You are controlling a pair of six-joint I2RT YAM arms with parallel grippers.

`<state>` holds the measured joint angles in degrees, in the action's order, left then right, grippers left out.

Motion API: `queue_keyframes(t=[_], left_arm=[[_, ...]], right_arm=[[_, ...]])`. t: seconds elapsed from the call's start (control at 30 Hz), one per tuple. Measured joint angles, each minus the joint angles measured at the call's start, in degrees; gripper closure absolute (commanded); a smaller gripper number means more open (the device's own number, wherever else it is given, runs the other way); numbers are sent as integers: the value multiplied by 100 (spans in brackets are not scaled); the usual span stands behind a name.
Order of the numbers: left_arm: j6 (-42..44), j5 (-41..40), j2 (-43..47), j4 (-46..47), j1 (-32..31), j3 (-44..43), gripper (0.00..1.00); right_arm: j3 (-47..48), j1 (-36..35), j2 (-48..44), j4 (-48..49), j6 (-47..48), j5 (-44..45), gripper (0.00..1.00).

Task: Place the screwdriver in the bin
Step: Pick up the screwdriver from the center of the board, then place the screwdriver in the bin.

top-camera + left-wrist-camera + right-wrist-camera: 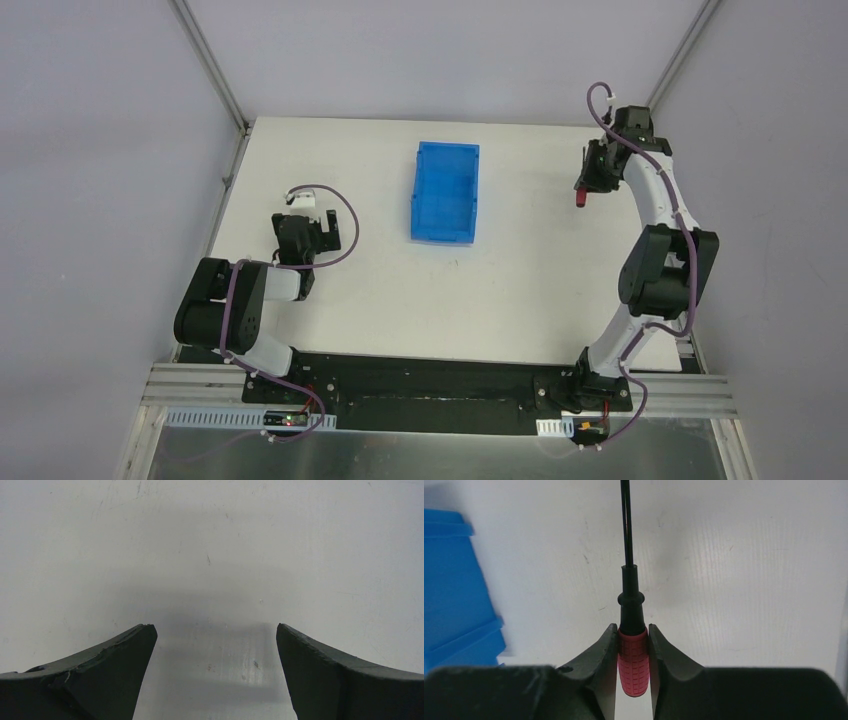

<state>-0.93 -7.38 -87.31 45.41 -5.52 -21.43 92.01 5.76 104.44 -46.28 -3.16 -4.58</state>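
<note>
My right gripper (632, 630) is shut on the screwdriver (633, 657), clamping its red ribbed handle, with the thin black shaft running straight ahead past the fingertips. In the top view that gripper (590, 180) hovers over the table's right side, and the red handle (580, 199) pokes out below it. The blue bin (445, 190) lies at the table's middle back, well left of the screwdriver; its corner (454, 605) shows at the left of the right wrist view. On the left side, my left gripper (215, 630) is open over bare table with nothing between its fingers.
The white table (520, 290) ends at a metal frame on the left and right. The left arm (240, 300) lies folded low at the near left. The right arm (660, 260) arches up along the right edge.
</note>
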Motion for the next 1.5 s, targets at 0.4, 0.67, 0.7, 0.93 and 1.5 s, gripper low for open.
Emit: queue_keyframes(t=[0.4,0.67,0.7,0.93,1.5], left_arm=[[0,0,0,0,0,0,1],[0,0,0,0,0,0,1],[0,0,0,0,0,0,1],[0,0,0,0,0,0,1],[0,0,0,0,0,0,1]], right_arm=[[-4,-295,-817,160,-846,-1051,93],[-11,-1086,-927,431,-1381,-1069,93],[-11,-1202,-927,474,-1460,-1058,93],[-11,-1860,-925,807,-1869,-861,93],[129,-3311,-212,1132,-2568,90,93]])
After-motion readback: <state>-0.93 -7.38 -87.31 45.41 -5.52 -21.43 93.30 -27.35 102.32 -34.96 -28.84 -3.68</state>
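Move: I already hold the screwdriver in my right hand by the front of its red handle, shaft pointing forward, clear of the board. The blue bin's middle lies about 30 cm to my right hand's left, some 6 cm farther out and roughly 10 cm below. From my idle left hand the bin is about 34 cm to the right, 8 cm ahead and a touch lower. Open board lies between my right hand and the bin. I swing my right hand some 27 cm left to the blue bin, keeping the screwdriver pinched. On the way I first rise about 9 cm, level off, then sink about 4 cm as I come over the bin's nearer half. My wrist rolls its left side up and turns a little counter-clockwise, about 25 degrees in all, with the fingers tipping slightly upward. ##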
